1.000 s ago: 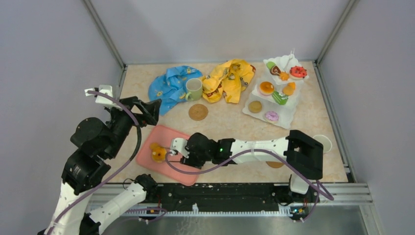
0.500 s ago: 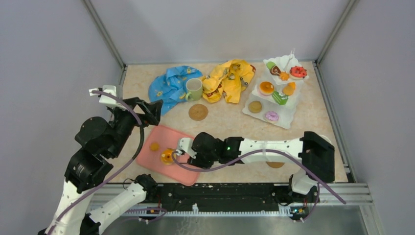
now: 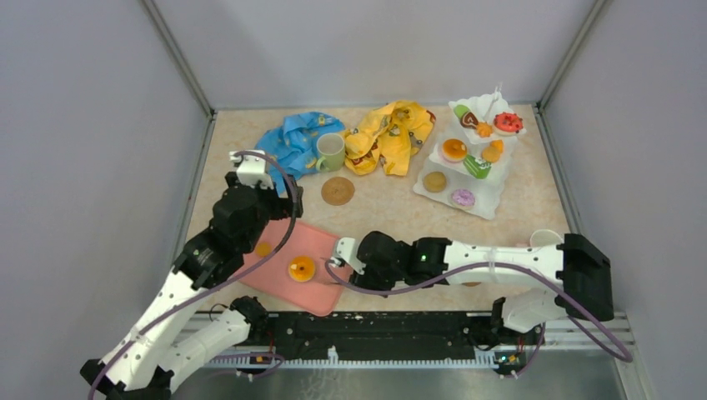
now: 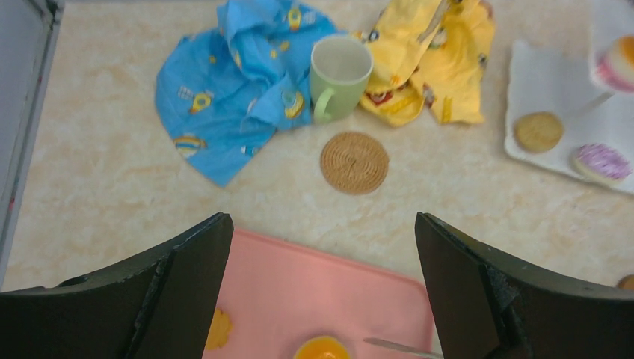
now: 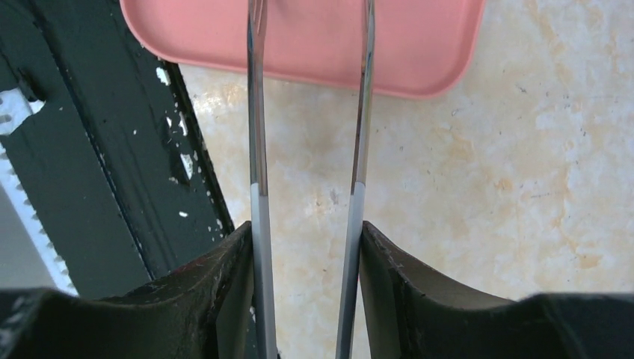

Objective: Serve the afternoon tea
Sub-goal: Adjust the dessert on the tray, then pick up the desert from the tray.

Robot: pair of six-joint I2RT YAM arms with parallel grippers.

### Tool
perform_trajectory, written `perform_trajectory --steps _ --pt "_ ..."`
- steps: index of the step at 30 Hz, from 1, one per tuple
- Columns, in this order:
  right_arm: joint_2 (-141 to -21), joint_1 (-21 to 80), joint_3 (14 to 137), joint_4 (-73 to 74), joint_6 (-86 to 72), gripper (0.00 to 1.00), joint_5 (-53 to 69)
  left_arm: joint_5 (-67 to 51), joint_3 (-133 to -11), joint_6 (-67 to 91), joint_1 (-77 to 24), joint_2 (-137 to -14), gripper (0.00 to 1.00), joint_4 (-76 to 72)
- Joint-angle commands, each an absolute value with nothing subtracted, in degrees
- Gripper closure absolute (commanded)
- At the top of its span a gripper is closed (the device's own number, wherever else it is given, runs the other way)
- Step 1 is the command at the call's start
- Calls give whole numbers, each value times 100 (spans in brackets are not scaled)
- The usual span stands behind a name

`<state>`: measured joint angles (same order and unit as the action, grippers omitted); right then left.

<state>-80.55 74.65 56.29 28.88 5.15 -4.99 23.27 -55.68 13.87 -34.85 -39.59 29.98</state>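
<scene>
An orange round pastry (image 3: pixel 301 268) (image 4: pixel 321 348) lies on the pink tray (image 3: pixel 313 242), with a small yellow piece (image 3: pixel 263 248) (image 4: pixel 218 329) to its left. My left gripper (image 3: pixel 283 197) (image 4: pixel 320 224) hangs open above the tray's far edge, holding nothing. My right gripper (image 3: pixel 346 254) (image 5: pixel 306 232) is shut on metal tongs (image 5: pixel 258 149). Their spread tips (image 4: pixel 396 345) end just right of the pastry. The white tiered stand (image 3: pixel 492 200) at the right carries several pastries. A pale green mug (image 3: pixel 330 152) (image 4: pixel 340 75) stands behind a brown coaster (image 3: pixel 338 190) (image 4: pixel 354 162).
Blue cloth (image 3: pixel 288 142) and yellow cloth (image 3: pixel 392 133) lie crumpled at the back, touching the green mug. A white mug (image 3: pixel 546 237) shows behind my right arm, a second coaster (image 3: pixel 471 283) mostly hidden under it. The black base rail (image 5: pixel 90 149) runs along the near edge.
The tongs dragged the orange pastry rightward across the tray and let it go, leaving a yellow piece behind. My right arm pulled back right. My left arm swung in over the tray.
</scene>
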Motion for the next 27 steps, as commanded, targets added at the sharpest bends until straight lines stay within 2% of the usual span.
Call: perform_trajectory --steps 1,9,14,27 --pt "-7570 7542 5608 2610 466 52 -401 2578 -5270 1685 -3437 -4068 1 2522" --pt "-8152 7547 5918 2464 592 51 -470 1687 -5580 1749 -2782 -4613 1 2966" --pt "-8550 7534 6147 2513 673 48 -589 1168 -5376 1765 -2225 -4686 1 3008" --pt "-9125 7371 6600 2094 875 48 -403 750 -4764 1644 -1731 -4546 1 2747"
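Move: The right hand, gripping the metal tongs, has the yellow round dessert about 20 cm to its left, 4 cm ahead and some 9 cm lower, near the middle of the pink tray. The orange star piece lies about 13 cm left of that dessert and 6 cm farther out. From the empty left hand the dessert is roughly 10 cm back, 2 cm left and 29 cm down; the coaster is some 17 cm ahead, 7 cm right and 30 cm down. Keep the tongs gripped in the right hand and raise them about a centimetre, dip them, then carry them some 4 cm left to the yellow dessert, easing the fingers and tongs open slightly and bringing one tine against its near-right edge. Meanwhile lower the open, empty left gripper about 9 cm towards the tray, drifting a little forward and left and tipping the fingers down some 15 degrees. ##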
